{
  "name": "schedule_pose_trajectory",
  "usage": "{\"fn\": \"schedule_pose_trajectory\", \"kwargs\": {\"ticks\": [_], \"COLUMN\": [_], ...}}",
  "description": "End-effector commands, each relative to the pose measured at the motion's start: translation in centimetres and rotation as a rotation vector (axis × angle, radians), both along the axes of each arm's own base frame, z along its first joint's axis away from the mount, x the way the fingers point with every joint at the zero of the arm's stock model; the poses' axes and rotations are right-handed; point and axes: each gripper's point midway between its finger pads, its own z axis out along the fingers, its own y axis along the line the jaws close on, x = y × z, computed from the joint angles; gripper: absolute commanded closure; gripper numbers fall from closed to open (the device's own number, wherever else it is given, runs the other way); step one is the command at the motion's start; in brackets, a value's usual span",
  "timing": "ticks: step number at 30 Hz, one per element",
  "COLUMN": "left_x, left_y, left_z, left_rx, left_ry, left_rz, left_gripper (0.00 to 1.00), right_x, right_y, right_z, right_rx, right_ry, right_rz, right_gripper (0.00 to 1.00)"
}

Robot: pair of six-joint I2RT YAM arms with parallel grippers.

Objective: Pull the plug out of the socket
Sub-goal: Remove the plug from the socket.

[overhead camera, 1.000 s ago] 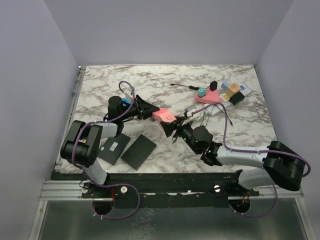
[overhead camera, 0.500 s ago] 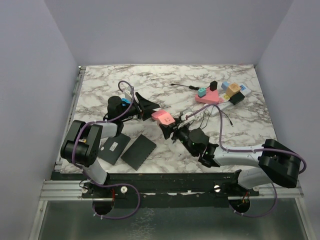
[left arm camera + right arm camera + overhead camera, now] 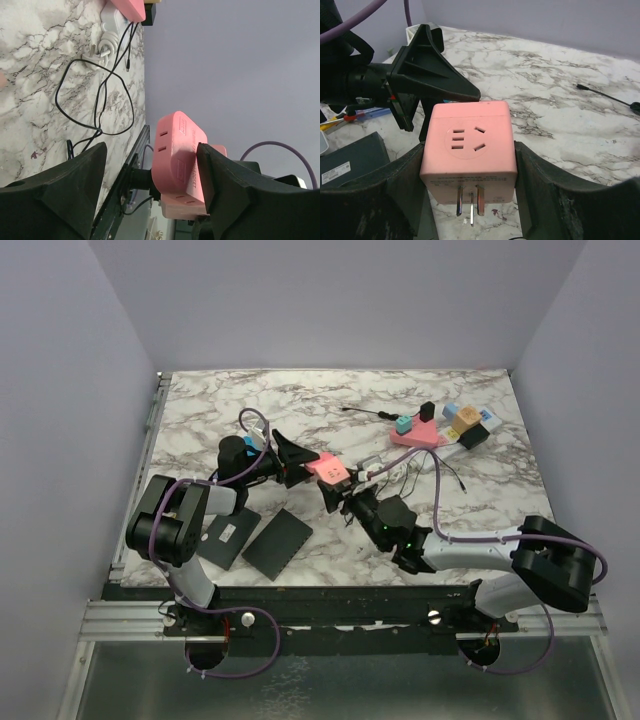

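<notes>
The plug [image 3: 467, 150] is a pink cube adapter with three metal prongs, held above the marble table. My right gripper [image 3: 470, 165] is shut on its two sides, prongs pointing towards the camera. From above, the plug [image 3: 328, 469] sits between both arms, with the right gripper [image 3: 336, 486] just below it. My left gripper [image 3: 150, 185] is open around the plug [image 3: 177, 155]: one finger [image 3: 225, 185] lies against it, the other stands well apart. The socket [image 3: 442, 446], a second pink block, is still joined to the plug.
Two flat black pads [image 3: 277, 541] [image 3: 226, 537] lie near the left arm's base. Thin black cables [image 3: 447, 476] loop on the table beside a white strip, and another thin black lead [image 3: 365, 412] lies behind. Purple walls enclose the table.
My left gripper has opened off the pink plug, which stays in the right gripper. The right arm has shifted slightly leftward.
</notes>
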Motion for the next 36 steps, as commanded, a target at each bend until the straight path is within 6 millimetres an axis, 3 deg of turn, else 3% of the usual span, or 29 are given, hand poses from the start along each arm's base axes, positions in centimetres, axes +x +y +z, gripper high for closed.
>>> {"fn": "schedule_pose_trajectory", "kwargs": {"ticks": [1, 7, 10, 18, 21, 24, 28, 32, 36], "left_x": [-0.4, -0.5, -0.5, -0.5, -0.5, -0.5, -0.6, -0.5, -0.4], "left_y": [-0.1, -0.1, -0.1, -0.1, -0.1, -0.1, 0.0, 0.0, 0.2], "left_z": [0.5, 0.5, 0.7, 0.6, 0.7, 1.0, 1.3, 2.1, 2.9], "left_rx": [-0.01, -0.012, -0.012, -0.011, -0.011, -0.01, -0.006, 0.001, 0.014], "left_ry": [-0.024, -0.022, -0.03, -0.023, -0.029, -0.044, -0.069, -0.119, -0.18], "left_rz": [-0.019, -0.024, -0.023, -0.018, -0.021, -0.023, -0.018, -0.008, 0.007], "left_gripper": [0.24, 0.24, 0.3, 0.65, 0.85, 1.0, 1.0, 1.0, 1.0], "right_x": [0.3, 0.4, 0.3, -0.3, -0.3, -0.1, -0.1, -0.4, -0.9], "right_y": [0.9, 1.7, 2.0, 1.7, 1.6, 1.7, 2.0, 2.1, 1.8], "right_z": [1.6, 0.1, -0.2, -1.3, -1.6, -2.0, -2.8, -3.5, -3.4], "right_rx": [0.058, 0.02, 0.018, -0.007, 0.002, 0.003, 0.002, -0.003, 0.006], "right_ry": [-0.039, -0.038, -0.036, -0.016, -0.001, 0.026, 0.085, 0.132, 0.164], "right_rz": [-0.013, -0.013, -0.011, -0.013, -0.024, -0.038, -0.046, -0.036, -0.027], "right_gripper": [1.0, 1.0, 1.0, 1.0, 0.99, 0.84, 0.73, 0.44, 0.27]}}
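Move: The coral plug sits about 4 cm above my open left fingers, some 4 cm to their right and 1 cm ahead. The pale socket joined to it is about 6 cm right, 1 cm back and 4 cm up. A dark box lies on the table 9 cm left and 12 cm back, some 17 cm below. From my right hand, which holds the socket, the left finger gap is about 7 cm left, 2 cm ahead and 4 cm lower. I keep the pale socket in my right hand and lower it about 4 cm, easing it a little to the left, so the coral plug comes down between my waiting left fingers. My left hand stays put and closes on the plug, pinching it by its sides. Then my right hand tips slightly nose-down, still gripping. ##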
